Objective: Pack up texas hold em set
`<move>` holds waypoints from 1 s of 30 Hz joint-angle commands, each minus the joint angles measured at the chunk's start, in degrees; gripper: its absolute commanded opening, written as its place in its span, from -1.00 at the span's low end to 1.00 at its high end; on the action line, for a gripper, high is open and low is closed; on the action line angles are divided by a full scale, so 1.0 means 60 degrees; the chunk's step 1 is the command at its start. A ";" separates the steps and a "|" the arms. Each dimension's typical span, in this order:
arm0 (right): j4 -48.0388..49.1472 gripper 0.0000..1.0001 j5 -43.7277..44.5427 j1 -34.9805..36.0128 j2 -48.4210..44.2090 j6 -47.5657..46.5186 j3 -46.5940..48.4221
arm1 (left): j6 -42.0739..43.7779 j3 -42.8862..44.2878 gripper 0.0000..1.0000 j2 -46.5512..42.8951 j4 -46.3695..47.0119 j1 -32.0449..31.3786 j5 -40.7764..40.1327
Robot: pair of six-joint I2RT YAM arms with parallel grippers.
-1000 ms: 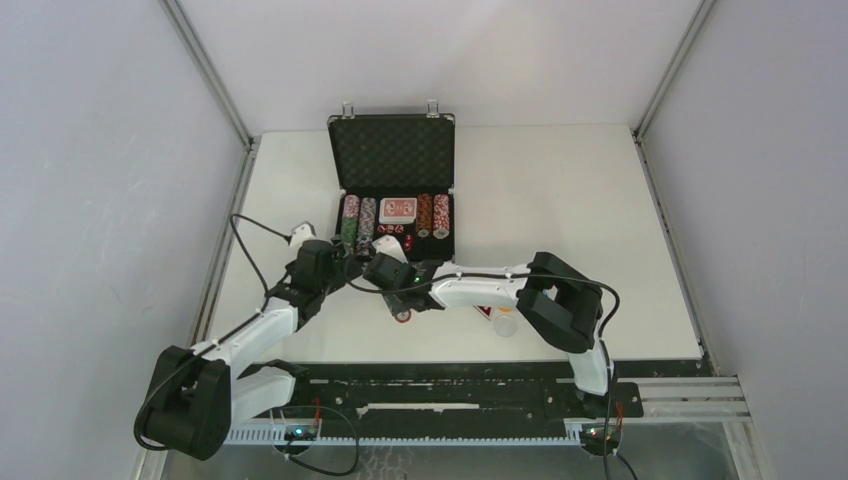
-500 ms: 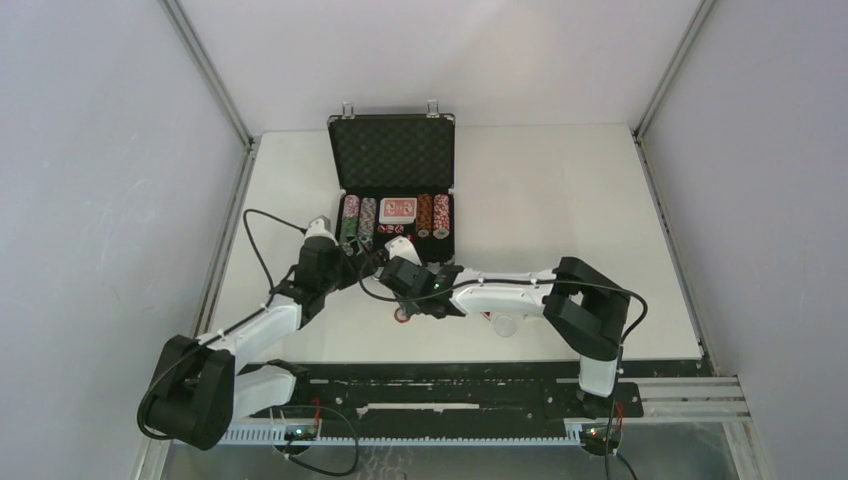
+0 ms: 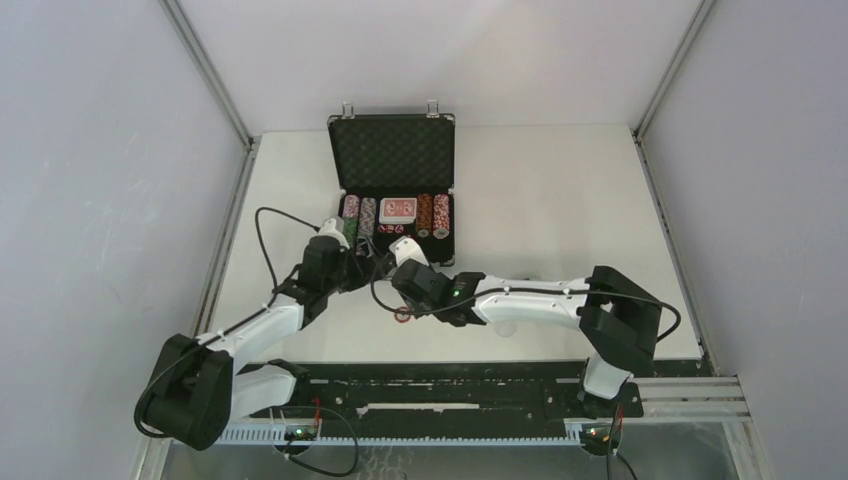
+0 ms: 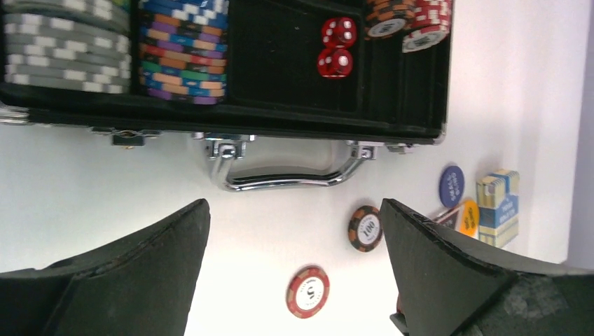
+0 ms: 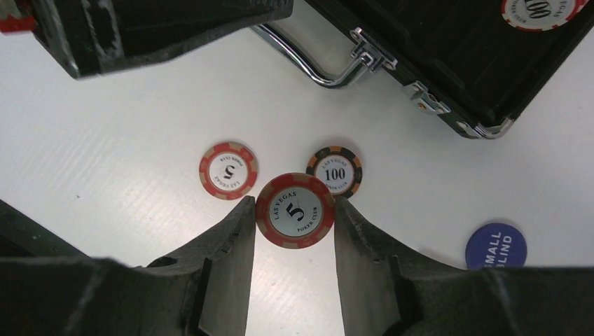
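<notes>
The black silver-edged case (image 3: 391,152) lies open at the table's far middle, its tray holding rows of striped chips (image 4: 183,52), a red card deck (image 3: 398,208) and red dice (image 4: 337,45). My right gripper (image 5: 294,203) is shut on a red "5" chip (image 5: 295,210), held by its edges just above the table. Beyond it on the table lie a second red chip (image 5: 228,171) and a black-orange "100" chip (image 5: 335,171). My left gripper (image 4: 293,210) hangs open over those two chips, in front of the case's metal handle (image 4: 284,175).
A blue button (image 4: 452,185), a yellow button (image 4: 468,217) and a blue card deck (image 4: 499,208) sit on the table right of the loose chips. One of the left gripper's fingers (image 5: 161,28) looms close ahead of my right gripper. The case lid stands upright.
The left arm has moved rightwards. The right arm has lifted its gripper a little, still holding the red chip. Both grippers keep their state.
</notes>
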 commanded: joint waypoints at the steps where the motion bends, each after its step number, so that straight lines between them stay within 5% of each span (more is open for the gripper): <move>1: 0.0916 -0.18 0.0292 0.0116 -0.0832 -0.0653 -0.0493 | -0.0151 0.0895 0.90 -0.0152 -0.0020 -0.0069 0.1182; 8: 0.1453 -0.20 0.0473 0.0281 -0.1439 -0.0980 -0.1040 | -0.0586 0.0947 0.66 -0.0153 0.0456 -0.0057 0.2834; 15: 0.1898 -0.20 0.0541 0.0383 -0.2074 -0.1334 -0.1536 | -0.1095 0.0767 0.19 0.0386 0.1642 -0.0098 0.4306; 30: 0.1988 -0.19 0.0635 0.0226 -0.2546 -0.1610 -0.1918 | -0.1534 0.0827 -0.16 0.1066 0.2613 -0.0439 0.5517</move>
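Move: The red 5 chip held in the right fingertips is what the left hand goes for: about 13 cm to the left hand's right, 5 cm nearer the base, level with it. From the left hand the case handle lies some 4 cm ahead, 4 cm right; the 100 chip straight right about 11 cm; the table 5 chip about 4 cm back, 6 cm right, all some 6 cm below. From the right hand, the open left gripper is about 13 cm left and 5 cm ahead, level. The left hand sweeps about 9 cm right, rising nearly 6 cm and easing back some 3 cm towards the chip in the right fingertips, turning clockwise and dipping its left side (some 30 degrees in all) while its wide-open fingers narrow to under half. The right hand keeps its pinch on the chip's edges and lifts it about 3 cm, drifting 2 cm right as its fingers tip up about 10 degrees, presenting the chip ahead of the left fingers, which stop short of it. ##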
